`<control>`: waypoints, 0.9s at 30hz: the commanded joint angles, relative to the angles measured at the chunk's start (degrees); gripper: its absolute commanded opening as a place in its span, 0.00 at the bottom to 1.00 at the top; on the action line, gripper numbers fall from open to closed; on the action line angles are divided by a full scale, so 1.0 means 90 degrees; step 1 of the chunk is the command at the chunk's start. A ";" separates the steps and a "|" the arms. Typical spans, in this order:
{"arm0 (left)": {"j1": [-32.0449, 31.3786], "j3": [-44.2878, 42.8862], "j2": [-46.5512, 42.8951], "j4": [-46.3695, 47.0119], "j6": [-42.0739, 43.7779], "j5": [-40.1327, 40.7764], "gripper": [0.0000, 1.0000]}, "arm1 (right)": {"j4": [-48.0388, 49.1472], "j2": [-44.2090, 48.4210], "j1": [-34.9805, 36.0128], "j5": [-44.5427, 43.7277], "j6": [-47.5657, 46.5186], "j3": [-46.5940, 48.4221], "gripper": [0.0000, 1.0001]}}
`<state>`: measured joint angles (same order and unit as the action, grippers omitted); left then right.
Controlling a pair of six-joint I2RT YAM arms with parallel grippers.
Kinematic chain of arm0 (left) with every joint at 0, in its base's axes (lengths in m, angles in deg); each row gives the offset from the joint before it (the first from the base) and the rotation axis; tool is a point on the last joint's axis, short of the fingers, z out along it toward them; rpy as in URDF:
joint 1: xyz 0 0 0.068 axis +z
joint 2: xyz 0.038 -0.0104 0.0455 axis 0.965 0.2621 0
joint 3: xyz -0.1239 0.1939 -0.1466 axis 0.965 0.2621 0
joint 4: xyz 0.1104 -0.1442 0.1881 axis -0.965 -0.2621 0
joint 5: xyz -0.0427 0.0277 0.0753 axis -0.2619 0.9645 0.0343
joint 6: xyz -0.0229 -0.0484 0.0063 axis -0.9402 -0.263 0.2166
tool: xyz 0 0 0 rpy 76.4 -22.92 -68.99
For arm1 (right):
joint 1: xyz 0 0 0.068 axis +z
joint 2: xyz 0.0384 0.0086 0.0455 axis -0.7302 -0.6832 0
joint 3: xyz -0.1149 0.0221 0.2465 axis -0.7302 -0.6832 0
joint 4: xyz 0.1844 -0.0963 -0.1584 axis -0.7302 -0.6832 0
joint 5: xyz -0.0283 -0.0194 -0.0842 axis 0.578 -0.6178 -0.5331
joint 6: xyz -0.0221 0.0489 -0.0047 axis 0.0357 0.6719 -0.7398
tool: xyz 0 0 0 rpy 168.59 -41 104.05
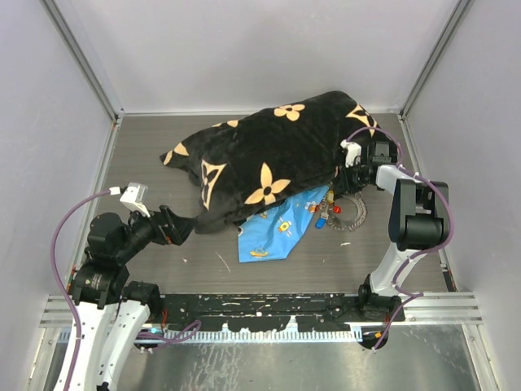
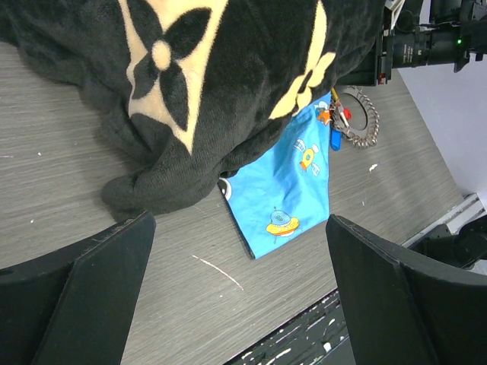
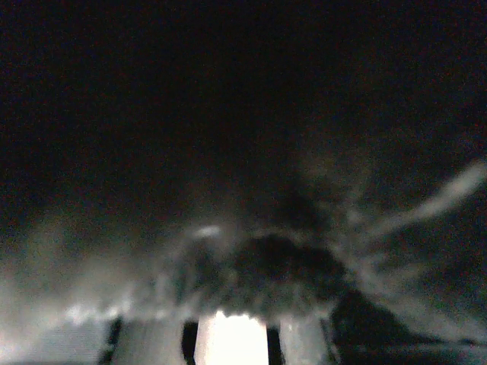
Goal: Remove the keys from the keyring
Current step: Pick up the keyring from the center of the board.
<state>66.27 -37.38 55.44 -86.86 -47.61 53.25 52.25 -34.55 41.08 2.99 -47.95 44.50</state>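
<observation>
The keyring (image 1: 353, 213), a thin silvery chain-like loop, lies on the table at the right, also in the left wrist view (image 2: 368, 122). The keys (image 1: 326, 213) with red, blue and orange heads cluster at its left side (image 2: 335, 122), touching a blue patterned cloth (image 1: 273, 230). My right gripper (image 1: 348, 167) is pressed into the right edge of a black blanket (image 1: 269, 159) just behind the keyring, its fingertips hidden in the fabric. The right wrist view is dark and blurred with blanket (image 3: 289, 266) close up. My left gripper (image 1: 186, 228) is open and holds nothing (image 2: 240, 228), hovering left of the cloth.
The black blanket with tan flower shapes (image 2: 175, 84) covers the middle and back of the table and overlaps the blue cloth (image 2: 293, 186). Grey walls enclose the table on three sides. A black rail (image 1: 269, 305) runs along the near edge.
</observation>
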 commanded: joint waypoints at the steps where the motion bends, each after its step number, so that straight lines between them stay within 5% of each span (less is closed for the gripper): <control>1: 0.0052 -0.0024 -0.0049 0.0316 -0.0063 -0.0140 0.98 | 0.0321 0.0155 0.0159 -0.0347 0.0148 -0.0103 0.26; 27: 0.0060 -0.0005 -0.0064 0.0309 -0.0065 -0.0150 0.98 | 0.0623 0.0690 -0.0084 -0.0160 0.0272 -0.0416 0.02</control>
<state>66.32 -37.36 55.44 -86.86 -48.42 53.19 56.30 -30.90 41.01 -1.56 -45.86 40.89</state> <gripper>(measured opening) 0.983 0.059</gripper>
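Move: The right hand is already down beside the far rim of the silver keyring. The ring's middle lies about 5 cm back, level sideways, and a centimetre or two lower. The red key is some 3 cm left and 5 back, the yellow key 5 left and 2 back, and the blue key 8 left and 8 back. The black blanket's middle is about 19 cm left and 11 ahead. From the left hand, the keyring lies about 44 cm right, 15 ahead and 23 below. The right fingers, a quarter open and still pointing down, ahead and to the left at the ring's far rim, close to nearly shut and pinch that rim. Meanwhile the right hand noses just over half a centimetre forward and slightly down, then draws back and lifts nearly 1 cm from its lowest point, drifting about 1 cm right throughout and turning slightly clockwise. ##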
